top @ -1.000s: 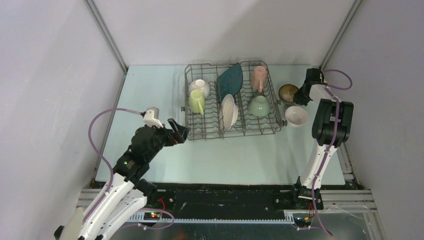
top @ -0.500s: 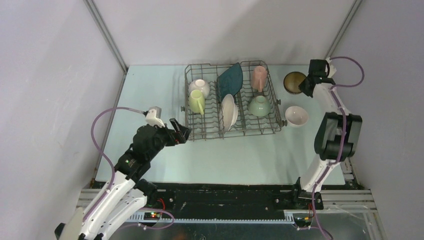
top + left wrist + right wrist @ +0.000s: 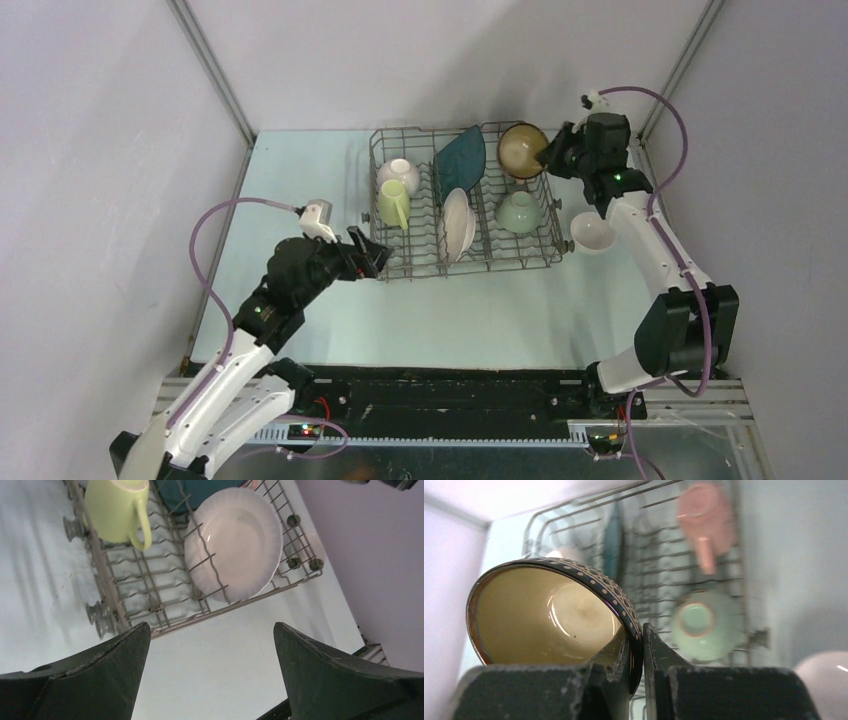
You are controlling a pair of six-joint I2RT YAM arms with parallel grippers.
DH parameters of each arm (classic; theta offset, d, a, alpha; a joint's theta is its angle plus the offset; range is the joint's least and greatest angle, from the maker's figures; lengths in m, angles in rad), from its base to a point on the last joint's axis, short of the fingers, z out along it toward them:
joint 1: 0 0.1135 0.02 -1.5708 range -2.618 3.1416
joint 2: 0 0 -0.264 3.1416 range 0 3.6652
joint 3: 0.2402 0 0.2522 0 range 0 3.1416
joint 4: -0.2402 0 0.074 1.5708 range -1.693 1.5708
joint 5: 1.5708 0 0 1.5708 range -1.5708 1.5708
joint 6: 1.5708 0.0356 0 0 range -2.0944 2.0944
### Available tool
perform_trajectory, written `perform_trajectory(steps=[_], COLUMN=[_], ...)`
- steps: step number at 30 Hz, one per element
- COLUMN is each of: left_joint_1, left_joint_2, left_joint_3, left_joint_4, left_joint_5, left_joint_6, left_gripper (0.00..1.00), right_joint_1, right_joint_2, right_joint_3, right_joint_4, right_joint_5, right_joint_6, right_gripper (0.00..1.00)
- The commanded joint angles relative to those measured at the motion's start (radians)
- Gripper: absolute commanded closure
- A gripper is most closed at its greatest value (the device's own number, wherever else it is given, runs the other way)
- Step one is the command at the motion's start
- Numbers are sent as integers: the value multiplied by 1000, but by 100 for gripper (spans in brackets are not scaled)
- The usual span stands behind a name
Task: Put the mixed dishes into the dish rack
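My right gripper (image 3: 548, 155) (image 3: 638, 630) is shut on the rim of the brown bowl (image 3: 522, 148) (image 3: 549, 615), holding it tilted above the back right corner of the dish rack (image 3: 465, 268). The rack holds a teal square plate (image 3: 460, 157), a white round plate (image 3: 458, 224) (image 3: 235, 540), a pale green bowl (image 3: 519, 212) (image 3: 698, 620), a yellow-green mug (image 3: 393, 203) (image 3: 117, 507), a white bowl (image 3: 398, 173) and a pink mug (image 3: 704, 517). Another white bowl (image 3: 592, 233) sits on the table to the rack's right. My left gripper (image 3: 372, 255) (image 3: 211, 626) hangs open at the rack's front left corner, holding nothing.
Grey walls close in the pale table (image 3: 300, 180) at the back and on both sides, with slanted metal posts (image 3: 215, 75) in the back corners. The black base rail (image 3: 450, 390) runs along the near edge.
My right gripper lifted the brown bowl from the table right of the rack and carried it left, over the rack's back right corner. The left arm edged slightly toward the rack.
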Motion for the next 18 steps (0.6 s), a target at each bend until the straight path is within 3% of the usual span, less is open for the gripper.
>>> perform_trajectory(steps=[1, 5, 14, 18], left_joint_1=[-4, -4, -4, -4], left_joint_2=[18, 33, 91, 145], left_joint_3=[61, 62, 89, 115], left_joint_4=[92, 143, 216, 336], left_joint_5=[49, 90, 146, 214], left_joint_6=[13, -25, -92, -149], left_gripper=[0, 0, 0, 0], right_joint_1=[34, 89, 217, 256], right_joint_2=[-52, -38, -21, -9], right_joint_3=[9, 9, 9, 9], right_joint_4=[192, 260, 306, 313], right_joint_5=[-400, -538, -579, -591], right_joint_6=[-17, -59, -180, -187], right_gripper=[100, 100, 100, 100])
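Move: The open left gripper stands about 37 cm to the left of the right hand, 21 cm back and 4 cm lower. From the right hand, the dark green plate is some 18 cm left and 6 cm ahead, the white plate 19 cm left and 10 cm back, both about 14 cm lower. For the left hand, the held brown bowl lies about 21 cm ahead, 32 cm right and 4 cm higher; the green mug is 18 cm ahead, 4 cm right, 12 cm below. Still pinching the brown bowl by its rim, the right hand sweeps about 17 cm left over the rack towards the left gripper, drawing back some 7 cm and rising a little, while its wrist swings roughly 45 degrees counter-clockwise and tips up slightly. The left hand, fingers staying wide open, rises about 4 cm and eases as far right towards the bowl, rolling slightly. ##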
